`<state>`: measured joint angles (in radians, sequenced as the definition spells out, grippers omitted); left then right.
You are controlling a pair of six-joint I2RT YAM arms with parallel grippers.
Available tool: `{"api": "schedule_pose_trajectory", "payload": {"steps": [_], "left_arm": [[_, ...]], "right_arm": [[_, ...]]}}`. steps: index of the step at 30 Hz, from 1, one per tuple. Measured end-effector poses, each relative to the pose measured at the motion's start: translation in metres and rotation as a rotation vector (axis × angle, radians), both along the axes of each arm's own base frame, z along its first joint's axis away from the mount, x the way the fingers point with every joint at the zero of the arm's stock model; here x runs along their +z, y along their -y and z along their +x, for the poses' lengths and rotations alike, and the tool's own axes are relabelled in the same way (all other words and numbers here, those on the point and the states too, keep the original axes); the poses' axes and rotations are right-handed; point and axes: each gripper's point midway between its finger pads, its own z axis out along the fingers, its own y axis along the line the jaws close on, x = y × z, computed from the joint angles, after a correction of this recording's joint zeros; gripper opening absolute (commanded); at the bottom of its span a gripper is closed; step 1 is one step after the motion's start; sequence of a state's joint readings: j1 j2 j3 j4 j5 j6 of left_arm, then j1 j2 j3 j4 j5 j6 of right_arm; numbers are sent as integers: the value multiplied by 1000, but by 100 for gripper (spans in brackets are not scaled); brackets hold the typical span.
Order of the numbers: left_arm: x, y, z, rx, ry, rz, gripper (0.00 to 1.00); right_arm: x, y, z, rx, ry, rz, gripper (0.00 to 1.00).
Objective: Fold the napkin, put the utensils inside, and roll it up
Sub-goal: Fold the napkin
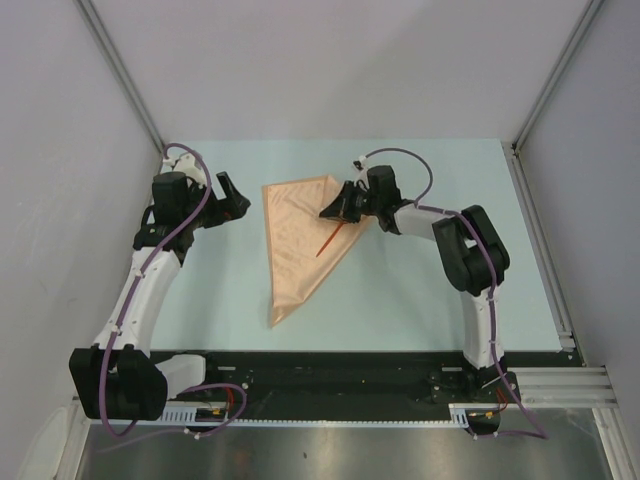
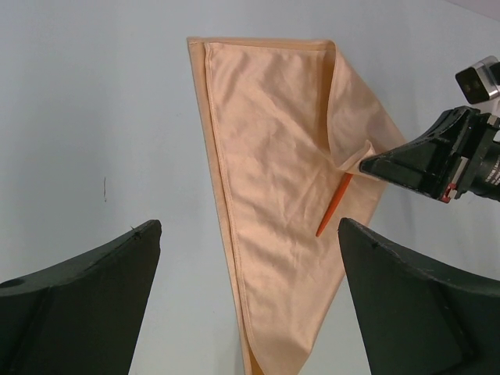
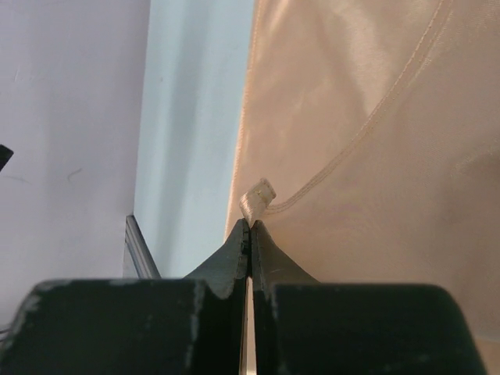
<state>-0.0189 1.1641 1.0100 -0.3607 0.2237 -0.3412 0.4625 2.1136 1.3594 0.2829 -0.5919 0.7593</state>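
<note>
The peach napkin [image 1: 300,250] lies on the table folded into a long triangle, its point toward the near edge. A thin red utensil [image 1: 328,243] rests slanted on the cloth; its upper end is hidden under the right gripper. My right gripper [image 1: 334,211] is shut on a small corner of the napkin [image 3: 258,195], lifted a little above the cloth [image 3: 375,141]. My left gripper [image 1: 238,199] stands open to the left of the napkin, apart from it, with nothing between its fingers. The left wrist view shows the napkin [image 2: 273,195], the utensil [image 2: 334,205] and the right gripper [image 2: 366,165].
The pale table mat [image 1: 430,290] ends at a metal rail [image 1: 545,250] on the right. Grey walls close in at the left, back and right. The black base rail [image 1: 330,385] runs along the near edge.
</note>
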Motion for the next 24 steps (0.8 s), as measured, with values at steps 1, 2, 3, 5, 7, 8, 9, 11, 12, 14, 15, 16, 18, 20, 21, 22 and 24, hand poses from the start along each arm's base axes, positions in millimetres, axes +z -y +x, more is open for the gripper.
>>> {"api": "schedule_pose_trajectory", "payload": {"steps": [1,2,3,5,7,8,9,11,12,14,15,16,18,20,21,22,24], "left_arm": [[0,0,0,-1,0,0,100],[0,0,0,-1,1,0,100],[0,0,0,-1,1,-1,100],[1,0,0,-1,2,-1,100],[1,2,-1,-7,1,-6,100],[1,2,-1,-10,1,-8,100],[1,3,-1,-12,1,-10,100],[1,3,-1,-12,1,-14,100],[1,3,-1,-12,1,-15,100],[1,3,-1,-13,1,-16,100],[2,4,-1,-13,1,-17,100],[1,4,-1,-13,0,-17,100],[2,4,-1,-14,1,-18,100],[2,4,-1,-14,1,-19,100],[2,4,-1,-15,1,-19,100],[2,4,-1,-16,1,-20,100],[3,4,0,-17,6,-20,100]], "right_arm": [[3,-2,-3,6,5,4,0],[4,-5,-7,12,4,7,0],[4,-8,-10,18,4,9,0],[2,-14,-19,32,-2,14,0],[-2,-19,-27,46,-16,13,0],[-4,-22,-31,53,-23,10,0],[-6,-23,-35,59,-30,8,0],[-9,-27,-41,70,-40,6,0],[-10,-29,-44,74,-42,6,0],[-11,-32,-48,84,-45,5,0],[-12,-33,-50,87,-47,4,0],[-12,-34,-51,89,-48,2,0],[-15,-34,-53,94,-52,-2,0],[-17,-34,-56,96,-56,-8,0],[-20,-33,-57,96,-59,-12,0],[-22,-32,-58,96,-64,-15,0],[-28,-31,-63,97,-78,-24,0]]}}
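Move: The right hand still pinches the napkin's far-right corner, already lifted a few centimetres above the cloth. The orange fork's middle lies about 4 cm back, 3 cm to its right and 4 cm below. The napkin's left fold is level, some 15 cm to the left, and its near tip about 29 cm back and 12 cm left. From the left hand the fork is roughly 23 cm right, 2 cm ahead and 17 cm below. The right hand draws the pinched corner about 6 cm back, 3 cm left and 3 cm down over the fork. ##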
